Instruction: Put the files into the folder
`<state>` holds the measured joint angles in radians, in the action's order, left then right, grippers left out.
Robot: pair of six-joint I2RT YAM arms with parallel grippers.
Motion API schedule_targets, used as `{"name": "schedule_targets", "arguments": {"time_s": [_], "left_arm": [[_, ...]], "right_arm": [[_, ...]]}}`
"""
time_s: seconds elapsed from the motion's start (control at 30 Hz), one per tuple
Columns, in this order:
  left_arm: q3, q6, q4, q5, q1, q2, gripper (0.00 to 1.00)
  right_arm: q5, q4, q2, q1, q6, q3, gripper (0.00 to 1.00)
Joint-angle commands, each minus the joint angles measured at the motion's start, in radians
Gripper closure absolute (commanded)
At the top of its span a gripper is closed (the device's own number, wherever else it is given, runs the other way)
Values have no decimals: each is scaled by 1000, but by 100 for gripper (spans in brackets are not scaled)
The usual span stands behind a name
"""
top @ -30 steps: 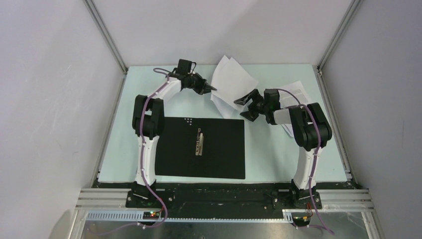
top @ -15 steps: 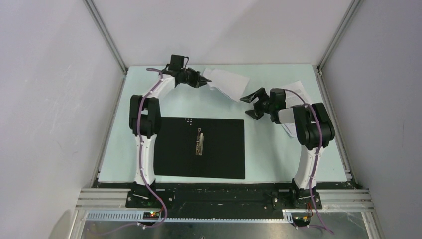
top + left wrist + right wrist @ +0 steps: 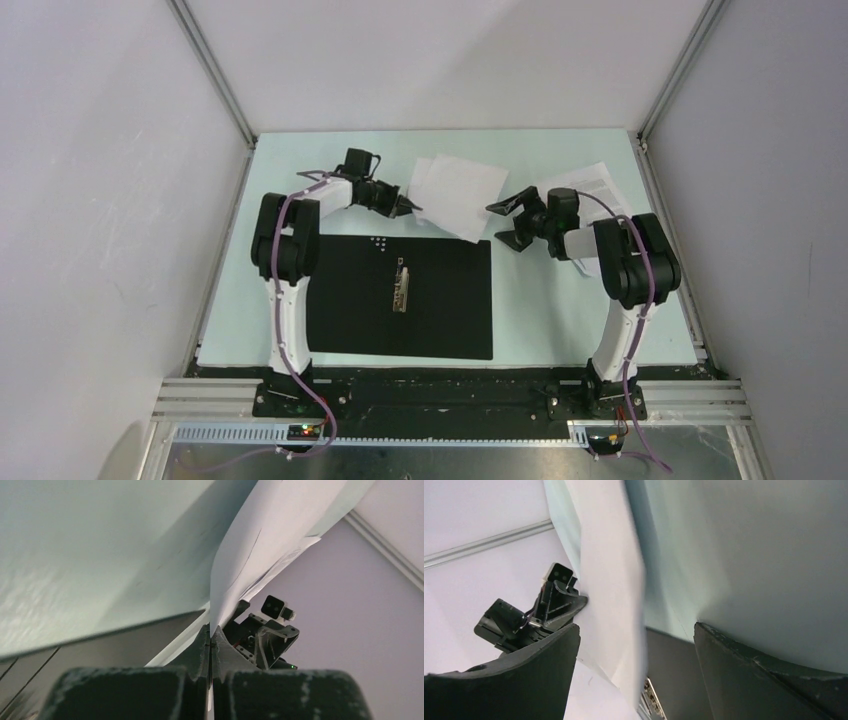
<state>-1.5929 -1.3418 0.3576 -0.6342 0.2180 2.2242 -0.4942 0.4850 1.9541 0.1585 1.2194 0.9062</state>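
My left gripper [image 3: 408, 206] is shut on the near-left edge of the blank white files [image 3: 455, 188], which hang spread just behind the folder [image 3: 450, 300]. The folder lies open and flat, black inside, with a metal clip [image 3: 402, 288] at its middle. In the left wrist view the sheets [image 3: 260, 540] rise out of my pinched left gripper [image 3: 211, 641]. My right gripper [image 3: 507, 222] stands open right of the sheets, holding nothing. In the right wrist view its open gripper [image 3: 636, 626] frames the sheet's edge [image 3: 609, 580] without touching it. Printed files [image 3: 602, 183] lie at the back right, partly under the right arm.
The pale green table [image 3: 560, 310] is bounded by grey walls with aluminium rails at the sides and back. The two arm bases sit at the near edge. The folder's far edge with white dots [image 3: 378, 241] lies just below the left gripper.
The left gripper has pulled the blank sheets away from the back wall toward the folder, and they now hang flatter. The right gripper has shifted slightly right and stays open.
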Motion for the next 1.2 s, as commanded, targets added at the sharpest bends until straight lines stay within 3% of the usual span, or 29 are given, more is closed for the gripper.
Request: {"name": "schedule_targets", "arguments": {"time_s": [0.0,0.37,0.6,0.93,1.07,1.17], "left_arm": [[105,36,-82,-31,20,-163,100],[425,-11,-289,-41,45,-315,100],[483,-8,-331,-49,64,-350,100],[545,-8,-381,-76,90,-398,100],[556,2,-384,-85,100,-408,100],[572,20,-384,-91,111,-416,100]], "right_arm": [[-4,74,-52,-4,58,-109,11],[13,187,-113,0,95,-262,10],[4,243,-106,42,132,-283,11],[13,377,-23,120,225,-282,21],[20,402,-26,121,236,-282,28],[26,402,-37,115,232,-282,48]]}}
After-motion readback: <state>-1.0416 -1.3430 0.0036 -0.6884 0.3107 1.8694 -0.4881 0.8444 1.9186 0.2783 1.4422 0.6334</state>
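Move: The left hand already pinches the left edge of the white files; the folder they go to lies open, its middle about 20 cm back and 4 cm left, some 5 cm lower. The right hand is open at the files' right edge, their middle some 8 cm ahead and 8 cm left at roughly its height; the folder's middle is about 16 cm back and 21 cm left of this hand, the printed sheets 6 cm ahead and 24 cm right. The white files are carried back towards the folder by the left hand, about 11 cm with two shallow bobs of a couple of centimetres up and a slight drift right, its pinch kept. The right hand keeps pace, back about 6 cm nearly level, then slides 4 cm left so its open fingers straddle the files' right edge, rolling some 10 degrees with its left side rising and beginning to close. ##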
